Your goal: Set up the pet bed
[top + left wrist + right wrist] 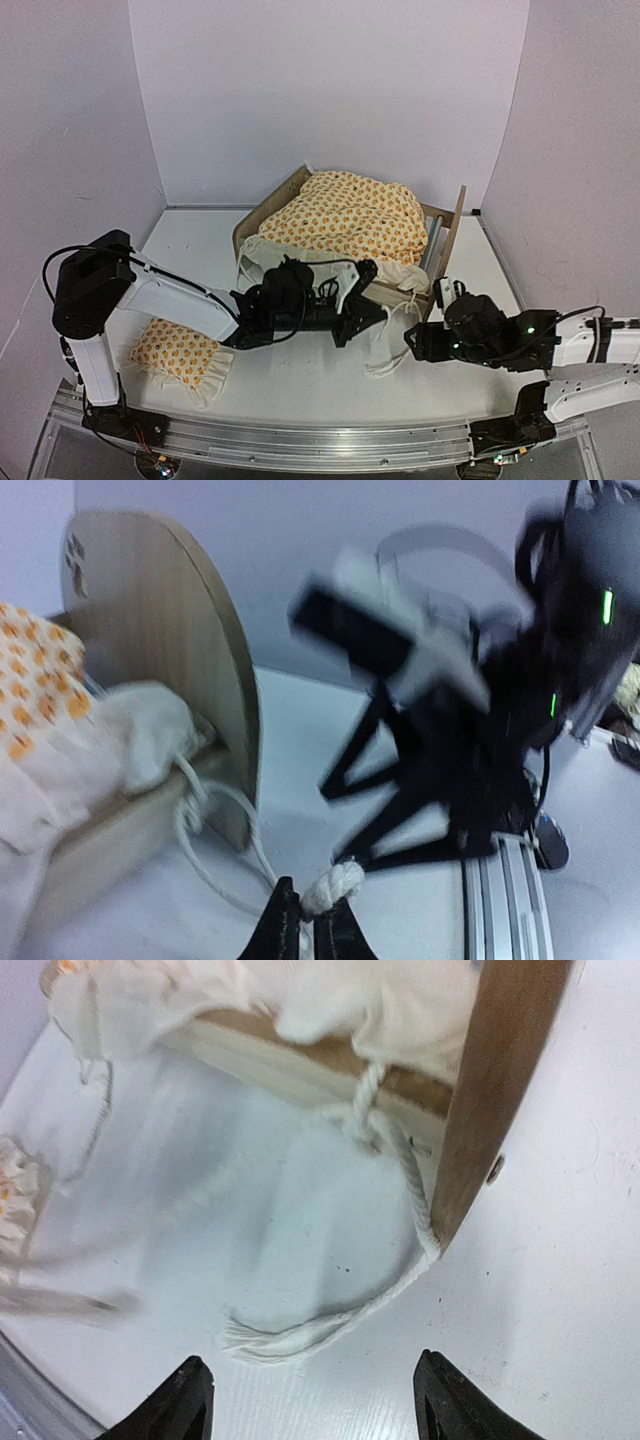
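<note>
The pet bed (pixel 268 208), a light wooden frame, stands at the middle back of the table with an orange-patterned mattress (pixel 350 215) heaped on it. Cream cloth (pixel 300 255) hangs over its near side. A white cord (pixel 300 1335) trails from that cloth past the bed's end board (pixel 500 1090) onto the table. My left gripper (pixel 308 905) is shut on the cord's knotted end (pixel 338 883), just in front of the bed. My right gripper (pixel 315 1385) is open above the cord's frayed end, which lies loose on the table. The mattress is visible.
A small orange-patterned pillow (pixel 175 350) lies at the near left beside the left arm's base. My right arm (pixel 500 710) shows blurred and close in the left wrist view. A metal rail (pixel 300 445) runs along the near edge, and walls enclose the other three sides.
</note>
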`<state>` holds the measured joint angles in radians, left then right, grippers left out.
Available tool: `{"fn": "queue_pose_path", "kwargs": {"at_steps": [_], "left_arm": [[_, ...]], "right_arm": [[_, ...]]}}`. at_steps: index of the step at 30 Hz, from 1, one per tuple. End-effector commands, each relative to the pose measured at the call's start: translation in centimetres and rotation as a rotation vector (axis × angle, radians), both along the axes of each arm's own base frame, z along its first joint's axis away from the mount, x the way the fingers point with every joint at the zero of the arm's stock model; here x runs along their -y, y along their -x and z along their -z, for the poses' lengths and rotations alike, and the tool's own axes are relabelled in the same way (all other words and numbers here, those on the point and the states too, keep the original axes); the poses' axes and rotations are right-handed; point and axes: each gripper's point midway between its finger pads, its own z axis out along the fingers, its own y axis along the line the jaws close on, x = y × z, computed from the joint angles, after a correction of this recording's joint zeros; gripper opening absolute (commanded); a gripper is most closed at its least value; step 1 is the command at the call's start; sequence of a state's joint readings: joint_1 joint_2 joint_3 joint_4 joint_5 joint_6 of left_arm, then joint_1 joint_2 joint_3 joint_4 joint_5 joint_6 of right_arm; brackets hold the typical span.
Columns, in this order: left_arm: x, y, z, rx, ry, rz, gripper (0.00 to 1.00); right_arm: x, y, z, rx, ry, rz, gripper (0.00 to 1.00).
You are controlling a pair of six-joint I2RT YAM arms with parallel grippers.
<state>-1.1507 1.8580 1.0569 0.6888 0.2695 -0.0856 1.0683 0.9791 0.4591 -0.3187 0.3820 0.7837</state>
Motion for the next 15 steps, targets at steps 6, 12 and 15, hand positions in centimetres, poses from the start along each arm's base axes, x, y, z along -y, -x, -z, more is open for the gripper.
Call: {"fn": "queue_pose_path", "kwargs": {"at_steps": [6,12,15], "left_arm": [[-1.3,4.8,6.8,-0.069,-0.127,0.056,0.33],[-6.8,3.0,3.8,-0.003,-0.137,-0.106,0.91],[-9.3,0.2,3.1,-0.068,-0.182,-0.242,0.92]], "right_arm": [[2.2,-3.2,-14.7,0.328,0.1,0.038,0.9],[5.5,-11.1,-18.8,0.295,0.176,0.217,0.98],[7.6,-14.1,-19.3,0.231,0.25,0.29,0.98]]}}
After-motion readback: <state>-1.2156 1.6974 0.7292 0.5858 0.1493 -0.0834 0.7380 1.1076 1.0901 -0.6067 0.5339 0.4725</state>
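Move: The bed's headboard, which the right hand heads for, has its middle some 22 cm ahead of that hand, 6 cm to its right and about level with it. The tie's knot on the rail is about 13 cm ahead of the right hand, 1 cm left and 3 cm lower. The left hand still pinches a rope tail; from this hand that knot lies roughly 13 cm ahead, 6 cm right and 14 cm below, while the small pillow is about 38 cm left, 6 cm ahead, 21 cm below. Up first, then forward and a little right, the right hand travels about 20 cm towards the near edge of the bed's headboard, its already parted fingers opening fully and levelling out. The left hand sinks some 10 cm and draws back from the knot, then swings left, fingertips dipping about 15 degrees, as its fingers open wide and let go of the rope tail. ##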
